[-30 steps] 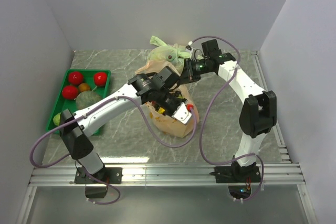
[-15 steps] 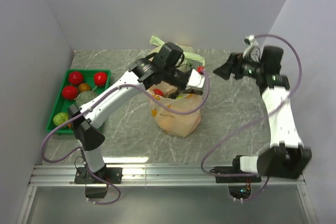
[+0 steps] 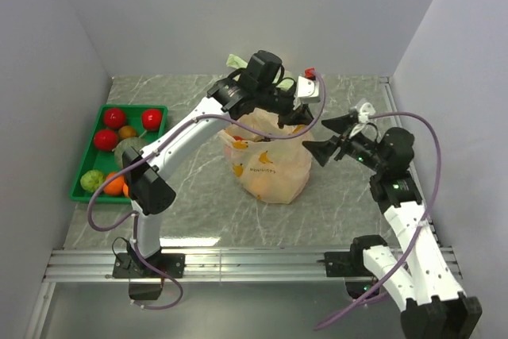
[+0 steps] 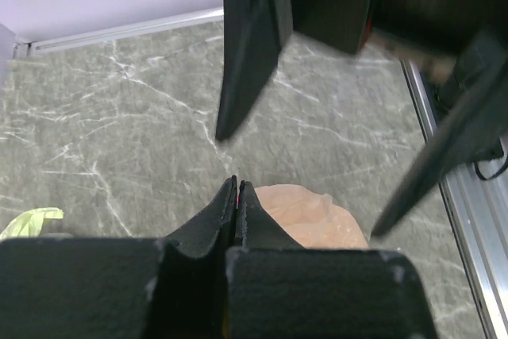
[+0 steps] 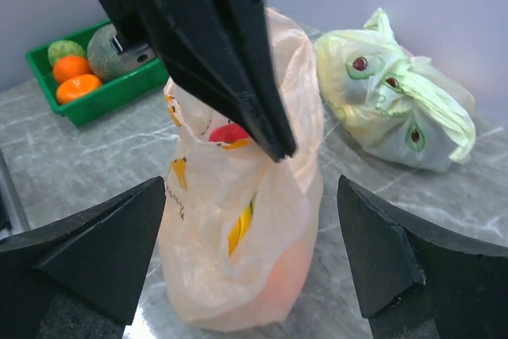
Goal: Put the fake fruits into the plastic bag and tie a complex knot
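Observation:
The peach-orange plastic bag (image 3: 266, 166) (image 5: 238, 260) stands upright mid-table, its mouth gaping. Inside it show a red fake fruit (image 5: 230, 132) and a yellow one (image 5: 242, 224). My left gripper (image 3: 286, 122) (image 4: 237, 188) is shut on the bag's top edge and holds it up. My right gripper (image 3: 317, 136) (image 5: 252, 188) stands wide open just right of the bag, facing it, with nothing between its fingers. More fake fruits lie in the green tray (image 3: 131, 107): red ones (image 3: 113, 117), an orange (image 3: 115, 186), a green one (image 3: 93, 179). The knot is out of view.
A tied pale green bag (image 5: 397, 105) (image 3: 236, 63) lies behind the peach bag, partly hidden by the left arm. A dark green melon ball (image 3: 131, 152) sits in the tray at the far left. Metal rails (image 3: 405, 132) run along the table's right and near edges.
My right gripper opened, rose and moved to the right. My left gripper, still shut, rose and moved to the far right, pulling the bag's top upright.

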`<control>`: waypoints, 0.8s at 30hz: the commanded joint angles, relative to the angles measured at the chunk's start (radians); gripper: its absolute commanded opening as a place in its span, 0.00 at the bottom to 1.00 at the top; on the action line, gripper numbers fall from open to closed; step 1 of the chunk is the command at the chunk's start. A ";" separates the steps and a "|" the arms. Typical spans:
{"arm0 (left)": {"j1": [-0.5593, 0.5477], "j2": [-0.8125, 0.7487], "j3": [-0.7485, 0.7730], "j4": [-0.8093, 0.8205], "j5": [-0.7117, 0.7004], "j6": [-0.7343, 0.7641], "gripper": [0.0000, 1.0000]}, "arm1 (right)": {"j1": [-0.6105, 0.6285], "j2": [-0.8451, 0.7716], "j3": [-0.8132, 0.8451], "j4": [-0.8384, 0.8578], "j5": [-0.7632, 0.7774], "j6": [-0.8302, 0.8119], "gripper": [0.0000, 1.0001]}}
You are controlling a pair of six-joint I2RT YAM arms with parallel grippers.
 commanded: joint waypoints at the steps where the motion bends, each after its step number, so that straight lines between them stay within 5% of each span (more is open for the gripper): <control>1: 0.004 -0.006 0.057 0.077 0.006 -0.078 0.00 | 0.102 0.044 -0.034 0.143 0.136 -0.056 0.95; 8: 0.007 -0.014 0.035 0.135 0.003 -0.124 0.00 | 0.174 0.136 -0.046 0.272 0.219 -0.035 0.87; 11: 0.016 -0.019 0.035 0.188 -0.006 -0.190 0.00 | 0.180 0.170 -0.051 0.288 0.212 -0.018 0.46; 12: 0.028 -0.020 0.043 0.197 -0.006 -0.211 0.00 | 0.180 0.184 -0.045 0.275 0.194 -0.018 0.15; 13: 0.039 -0.025 0.049 0.206 -0.002 -0.246 0.03 | 0.180 0.189 -0.043 0.248 0.174 -0.020 0.00; 14: 0.067 -0.038 0.057 0.206 0.006 -0.259 0.12 | 0.179 0.192 -0.040 0.234 0.164 -0.023 0.00; 15: 0.088 -0.049 0.067 0.203 0.023 -0.265 0.35 | 0.177 0.195 -0.036 0.214 0.148 -0.050 0.00; 18: 0.200 -0.117 0.061 0.165 0.115 -0.250 0.78 | 0.151 0.193 -0.011 0.111 0.052 -0.130 0.00; 24: 0.403 -0.374 -0.223 0.042 0.181 -0.011 0.92 | -0.016 0.290 0.127 -0.123 -0.184 -0.364 0.00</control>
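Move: The plastic bag's handle is pinched in the left hand's shut fingertips. From the open right hand, that handle lies some 3 cm ahead, 4 cm left and 2 cm below. The filled bag's body sits about 11 cm left of the right hand, 2 cm nearer the base and 14 cm below. The green tied bag lies roughly 16 cm ahead of the right hand, 10 cm left and 15 cm below. Right hand goes 5 cm forward-left and down, pinching the handle; left lets go, sweeping 15 cm left, forward, up. ##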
